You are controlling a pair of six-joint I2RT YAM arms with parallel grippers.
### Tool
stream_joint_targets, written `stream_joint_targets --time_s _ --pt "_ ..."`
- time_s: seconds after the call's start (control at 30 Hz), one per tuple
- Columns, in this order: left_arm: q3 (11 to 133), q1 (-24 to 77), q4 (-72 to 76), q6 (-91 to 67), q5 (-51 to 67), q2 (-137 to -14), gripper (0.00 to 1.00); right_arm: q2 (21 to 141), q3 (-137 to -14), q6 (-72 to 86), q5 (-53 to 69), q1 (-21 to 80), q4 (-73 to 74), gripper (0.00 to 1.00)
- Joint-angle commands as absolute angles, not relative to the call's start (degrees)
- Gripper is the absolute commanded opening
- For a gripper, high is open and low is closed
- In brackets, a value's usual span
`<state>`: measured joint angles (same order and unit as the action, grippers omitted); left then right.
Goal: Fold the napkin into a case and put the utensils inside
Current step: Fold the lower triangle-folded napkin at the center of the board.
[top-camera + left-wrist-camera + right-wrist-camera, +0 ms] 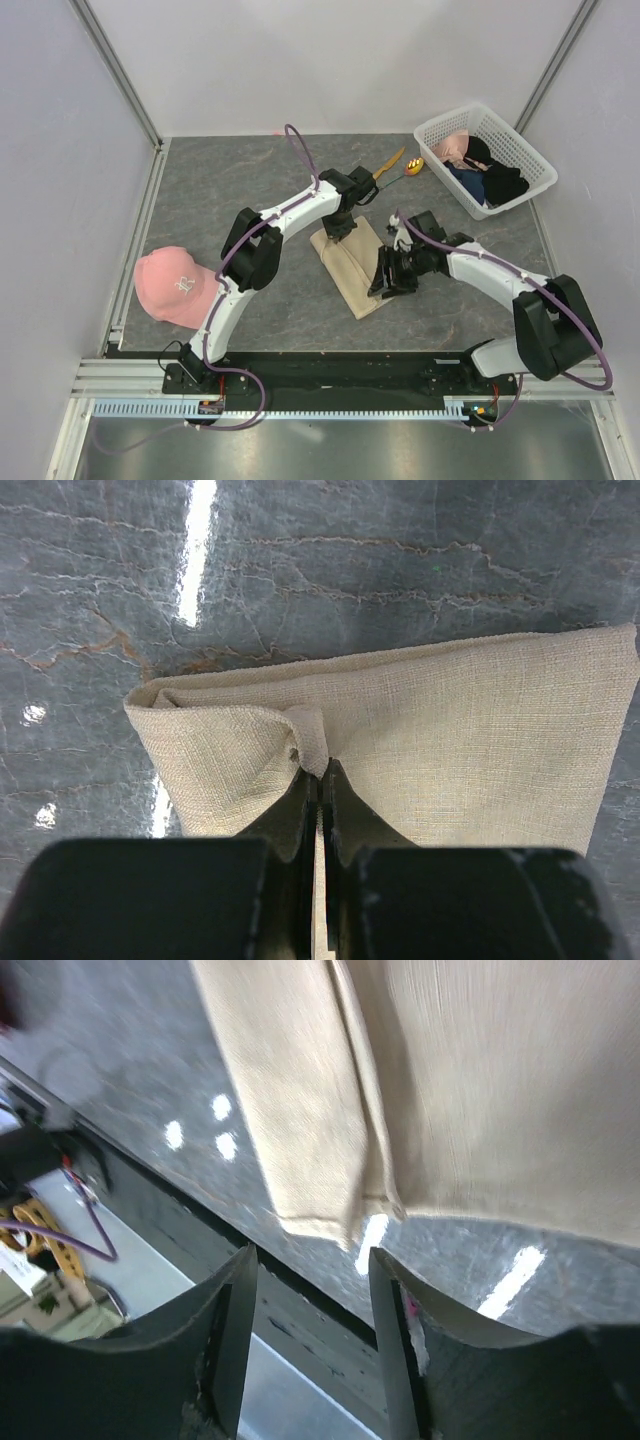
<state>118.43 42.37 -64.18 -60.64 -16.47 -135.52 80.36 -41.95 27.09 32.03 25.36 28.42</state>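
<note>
The beige napkin (352, 268) lies folded into a broad rectangle at mid table. My left gripper (340, 230) sits at its far end, shut on a small pinch of the cloth's folded edge (310, 742); in the left wrist view the napkin (450, 730) spreads flat beyond the jaws (320, 778). My right gripper (386, 280) hovers by the napkin's right side, open, with nothing between its fingers (312, 1260). The napkin's corner (340, 1222) lies just past the tips. The orange knife (389, 163) and the spoon (413, 167) lie together behind the napkin.
A white basket (520, 140) holding dark and pink clothes stands at the back right. A pink cap (178, 285) lies at the left front. The table's front edge with the arm rail (300, 1310) shows right under the right gripper.
</note>
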Motion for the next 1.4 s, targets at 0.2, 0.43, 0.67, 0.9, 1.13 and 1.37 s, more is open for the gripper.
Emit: stream_joint_targets --time_s 0.2,0.43,0.67,0.9,1.13,1.37 --pt "120.50 42.01 -61.52 -56.52 -18.54 -135.27 0.02 91.13 -58.00 24.43 27.86 20.13 29.63 0.33" --pt "120.32 41.66 -61.00 -55.73 -17.23 -135.09 0.02 101.94 -62.75 25.84 30.32 20.13 22.42 0.00" --pt "120.23 41.66 -60.03 -54.84 -16.17 -134.39 0.02 103.18 -56.27 27.42 30.41 20.13 17.67 0.00" --pt "119.62 41.66 -58.80 -54.75 -15.38 -132.72 0.02 100.73 -50.28 28.21 30.59 20.21 15.47 0.00" --pt "119.79 41.75 -57.04 -54.41 -14.06 -132.54 0.02 100.63 -49.92 28.56 30.67 20.21 15.03 0.00" --pt "119.44 42.10 -55.38 -52.57 -12.22 -133.33 0.02 101.16 -50.62 28.56 31.02 20.21 15.12 0.00"
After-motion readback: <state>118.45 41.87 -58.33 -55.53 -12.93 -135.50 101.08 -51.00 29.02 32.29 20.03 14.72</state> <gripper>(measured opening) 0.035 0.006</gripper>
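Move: The right hand is empty and half open. The napkin's middle lies roughly 10 cm ahead of it, 5 cm to its left and 5 cm below. The folded strip's near end is only about 1 cm ahead, 3 cm left, 5 cm below; the left gripper, pinching the far end, is some 18 cm ahead and 9 cm left, 3 cm lower. From the left hand, the napkin's middle is about 8 cm back, 4 cm right, 2 cm below. Forward in a quick low arc goes the right hand, rising nearly 4 cm and shutting as it comes down, some 11 cm out over the napkin. It sinks onto the cloth just right of the folded strip's edge, draws back about 2 cm and stays there, closed tips on the cloth. The left hand keeps its pinch on the far end, edging some 2 cm right and slightly forward. ##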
